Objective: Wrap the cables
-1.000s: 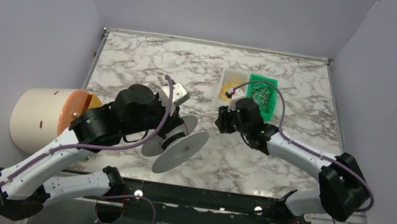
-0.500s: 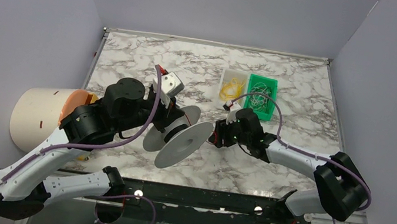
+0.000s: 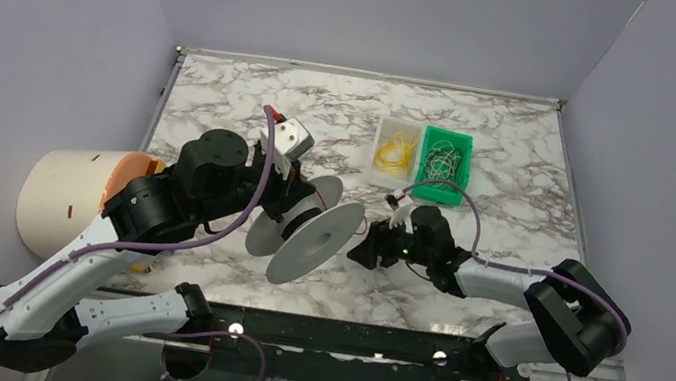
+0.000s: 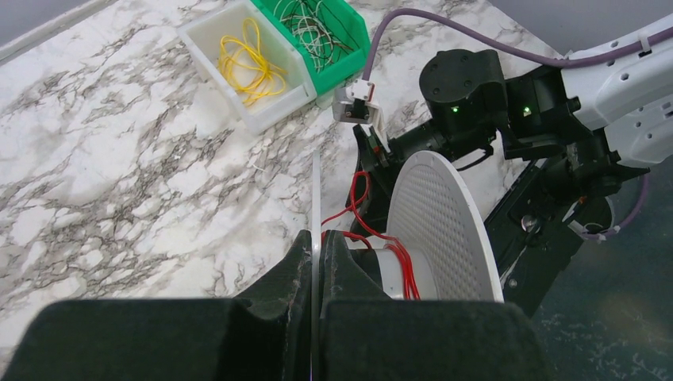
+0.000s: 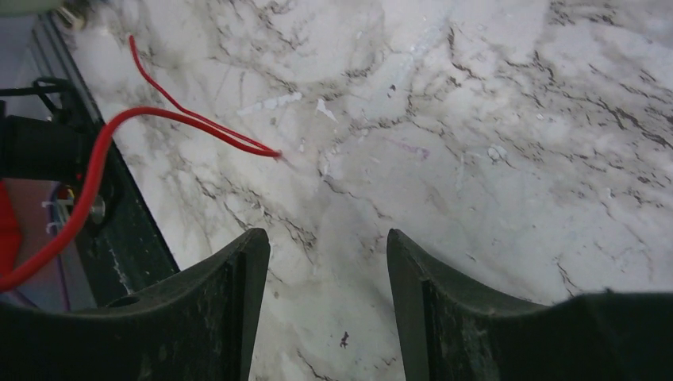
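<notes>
A white spool (image 3: 312,237) with two wide flanges is held off the table, tilted. My left gripper (image 4: 317,246) is shut on the thin edge of its far flange (image 4: 316,190). The cable, a thin red wire (image 4: 406,270), is wound a few turns round the hub and trails off towards the right arm. Just right of the spool, my right gripper (image 3: 367,253) hangs low over the marble. In the right wrist view this gripper (image 5: 327,254) is open with nothing between its fingers. The wire's loose end (image 5: 190,119) lies on the table ahead of it, to the left.
A white bin of yellow wires (image 3: 394,150) and a green bin of pale wires (image 3: 445,161) stand at the back right. A large cream cylinder with an orange end (image 3: 60,200) lies at the left edge. The black base rail (image 3: 342,338) runs along the near edge.
My right gripper has come down and towards the spool, and its jaws have spread wider. The left arm turned the spool a little, then held still.
</notes>
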Motion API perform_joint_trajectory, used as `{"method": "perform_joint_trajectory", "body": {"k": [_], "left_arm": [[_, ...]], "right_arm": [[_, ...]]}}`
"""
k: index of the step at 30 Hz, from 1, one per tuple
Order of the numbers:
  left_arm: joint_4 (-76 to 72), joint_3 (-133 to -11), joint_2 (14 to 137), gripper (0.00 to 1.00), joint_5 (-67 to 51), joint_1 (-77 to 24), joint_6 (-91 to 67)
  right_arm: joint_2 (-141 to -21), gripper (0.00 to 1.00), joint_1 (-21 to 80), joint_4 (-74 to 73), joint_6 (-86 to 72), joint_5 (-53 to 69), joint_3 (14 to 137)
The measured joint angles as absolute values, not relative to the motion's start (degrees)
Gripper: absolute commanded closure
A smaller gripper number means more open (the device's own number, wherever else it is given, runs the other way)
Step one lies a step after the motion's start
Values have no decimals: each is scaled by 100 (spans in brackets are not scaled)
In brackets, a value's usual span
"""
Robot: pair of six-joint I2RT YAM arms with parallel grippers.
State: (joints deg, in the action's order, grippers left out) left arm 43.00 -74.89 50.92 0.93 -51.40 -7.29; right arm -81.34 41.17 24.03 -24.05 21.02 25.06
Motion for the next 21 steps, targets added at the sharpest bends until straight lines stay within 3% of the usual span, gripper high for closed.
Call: {"method": "perform_joint_trajectory", "body": {"k": [13, 21], "left_arm": [[4287, -7489, 5092, 100, 95, -5140, -792], [4248, -7489, 5092, 100, 95, -5140, -812]], "right_arm": [[-9303, 36, 4185, 5227, -3354, 2462, 2178], [-9985, 40, 4434, 6326, -3621, 2469, 2206]]}}
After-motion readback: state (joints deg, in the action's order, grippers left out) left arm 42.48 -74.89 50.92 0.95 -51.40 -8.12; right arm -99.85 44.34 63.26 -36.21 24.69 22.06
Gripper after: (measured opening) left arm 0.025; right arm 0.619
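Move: The red cable's dangling bend hangs about 6 cm to the right hand's left, level with it fore and aft and some 2 cm higher. The white spool is about 8 cm back, 7 cm left and some 22 cm above the right hand. The white bin stands about 20 cm ahead and 5 cm to its right, at table height. From the left hand, the cable bend is roughly 3 cm ahead, 3 cm right and 28 cm below. Still empty and about two-thirds open, the right gripper reaches some 5 cm to the left, beneath the spool's near flange, rising only about a centimetre, until the cable bend shows between its fingertips; contact can't be made out. On the way its fingers tip up by roughly 15 degrees. The left hand keeps its pinch on the spool's flange and holds the spool up in place. ##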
